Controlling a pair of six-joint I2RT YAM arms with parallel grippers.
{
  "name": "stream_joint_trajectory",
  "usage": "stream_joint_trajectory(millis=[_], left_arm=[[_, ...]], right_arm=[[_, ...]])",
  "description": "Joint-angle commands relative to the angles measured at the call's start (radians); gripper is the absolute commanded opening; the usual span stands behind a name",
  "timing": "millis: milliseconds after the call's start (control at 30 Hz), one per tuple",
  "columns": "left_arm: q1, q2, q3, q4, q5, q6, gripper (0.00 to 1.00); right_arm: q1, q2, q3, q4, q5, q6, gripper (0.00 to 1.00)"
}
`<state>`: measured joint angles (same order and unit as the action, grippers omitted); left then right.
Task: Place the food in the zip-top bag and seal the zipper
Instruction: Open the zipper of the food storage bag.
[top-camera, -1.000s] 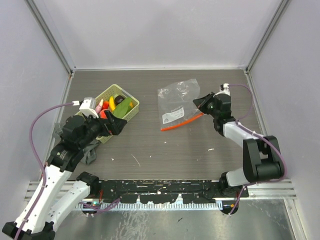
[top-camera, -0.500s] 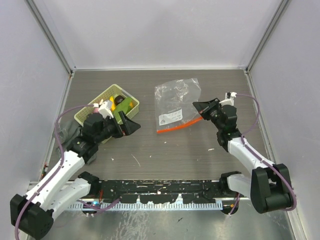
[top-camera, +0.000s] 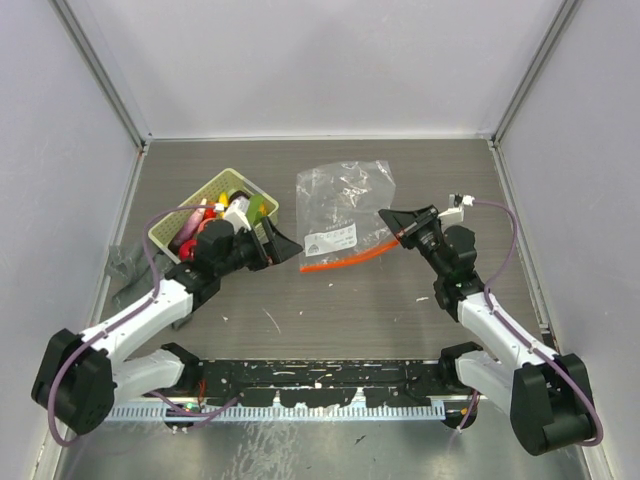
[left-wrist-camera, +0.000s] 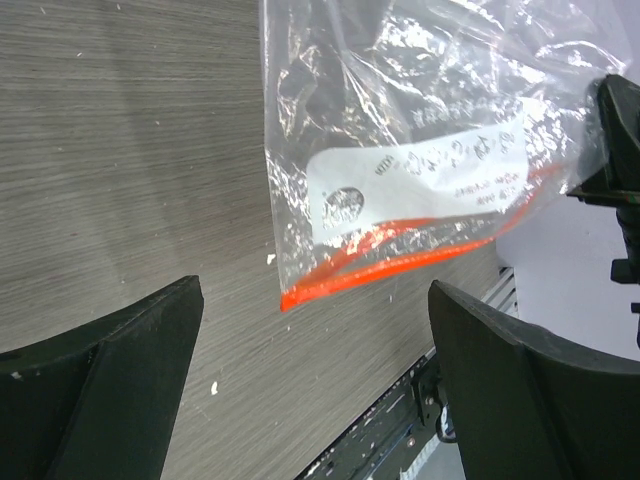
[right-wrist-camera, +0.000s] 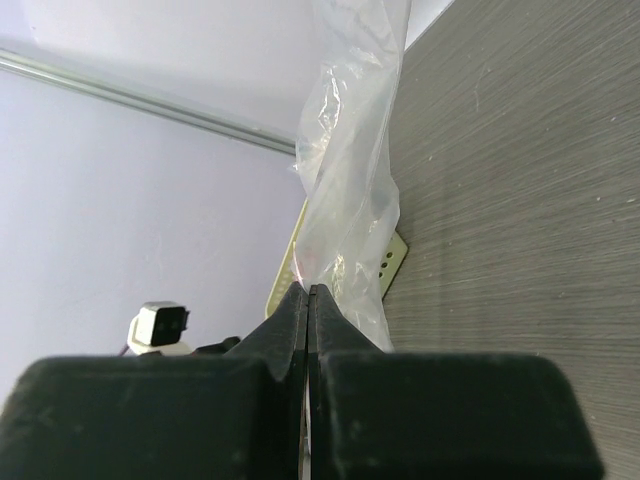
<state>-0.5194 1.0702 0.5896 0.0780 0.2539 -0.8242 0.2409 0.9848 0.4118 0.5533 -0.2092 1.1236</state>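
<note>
The clear zip-top bag (top-camera: 343, 205) is held up over mid-table with its white label up. Its red-orange zipper (top-camera: 345, 260) runs along the near edge. My right gripper (top-camera: 390, 222) is shut on the bag's right corner at the zipper's end; in the right wrist view the plastic (right-wrist-camera: 350, 170) rises from the closed tips (right-wrist-camera: 309, 290). My left gripper (top-camera: 283, 245) stands open just left of the bag, with nothing between its fingers (left-wrist-camera: 120, 360). The zipper's left end (left-wrist-camera: 330, 280) lies ahead of it. The food (top-camera: 240, 208) sits in the yellow-green basket (top-camera: 205, 195).
A grey cloth (top-camera: 125, 265) lies at the left wall beside the basket. A black rail (top-camera: 320, 378) runs along the near edge between the arm bases. Grey walls enclose the table on three sides.
My left arm has swung right, from beside the basket to the bag's left corner. My right gripper has pulled the bag left and a little nearer, staying shut on it.
</note>
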Motion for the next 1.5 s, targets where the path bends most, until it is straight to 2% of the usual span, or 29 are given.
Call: stream_joint_trajectory(millis=[0,300,533,667,1000,1133,1300,1467], left_arm=[[-0.021,0.065,0.002,0.193,0.013,-0.053,0.95],[-0.045,0.173,-0.001,0.312,0.068,-0.101,0.88],[-0.059,0.234,-0.024,0.411,0.102,-0.148,0.71],[-0.059,0.21,-0.036,0.43,0.098,-0.152,0.59],[-0.059,0.077,-0.024,0.3,0.055,-0.067,0.14],[-0.058,0.041,-0.003,0.226,0.038,-0.037,0.0],[-0.059,-0.003,0.019,0.153,0.012,-0.006,0.0],[-0.058,-0.027,0.067,0.033,-0.015,0.046,0.0]], right_arm=[[0.017,-0.044,-0.012,0.093,-0.011,0.058,0.01],[0.036,-0.082,-0.043,0.11,0.007,0.083,0.01],[0.039,-0.081,-0.055,0.128,0.006,0.088,0.01],[0.04,-0.08,-0.062,0.11,0.006,0.068,0.01],[0.041,-0.081,-0.081,-0.015,-0.008,-0.046,0.04],[0.04,-0.083,-0.064,-0.07,-0.016,-0.106,0.09],[0.041,-0.084,-0.014,-0.178,-0.023,-0.233,0.19],[0.044,-0.071,0.038,-0.254,-0.077,-0.395,0.38]])
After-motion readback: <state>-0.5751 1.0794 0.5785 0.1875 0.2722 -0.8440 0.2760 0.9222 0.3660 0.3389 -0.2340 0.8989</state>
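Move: The bag's left edge, held out by the right gripper, lies about 5 cm to the left gripper's right, 1 cm ahead and 2 cm below; the zipper's left end is 4 cm right, level ahead and some 6 cm below it, and the basket 17 cm left, 8 cm ahead and 12 cm below. From the right gripper, shut on the bag's right side, the zipper's right end is roughly 4 cm back, 3 cm right and 5 cm below. Bring the left gripper about 5 cm right and slightly down onto the bag's left edge, shut it on the film just above the zipper's end, then rise some 3 cm and ease 2 cm back left. Draw the right gripper slightly back and up, hold, then lower it about 7 cm, roll its left side down and open it about a third. ##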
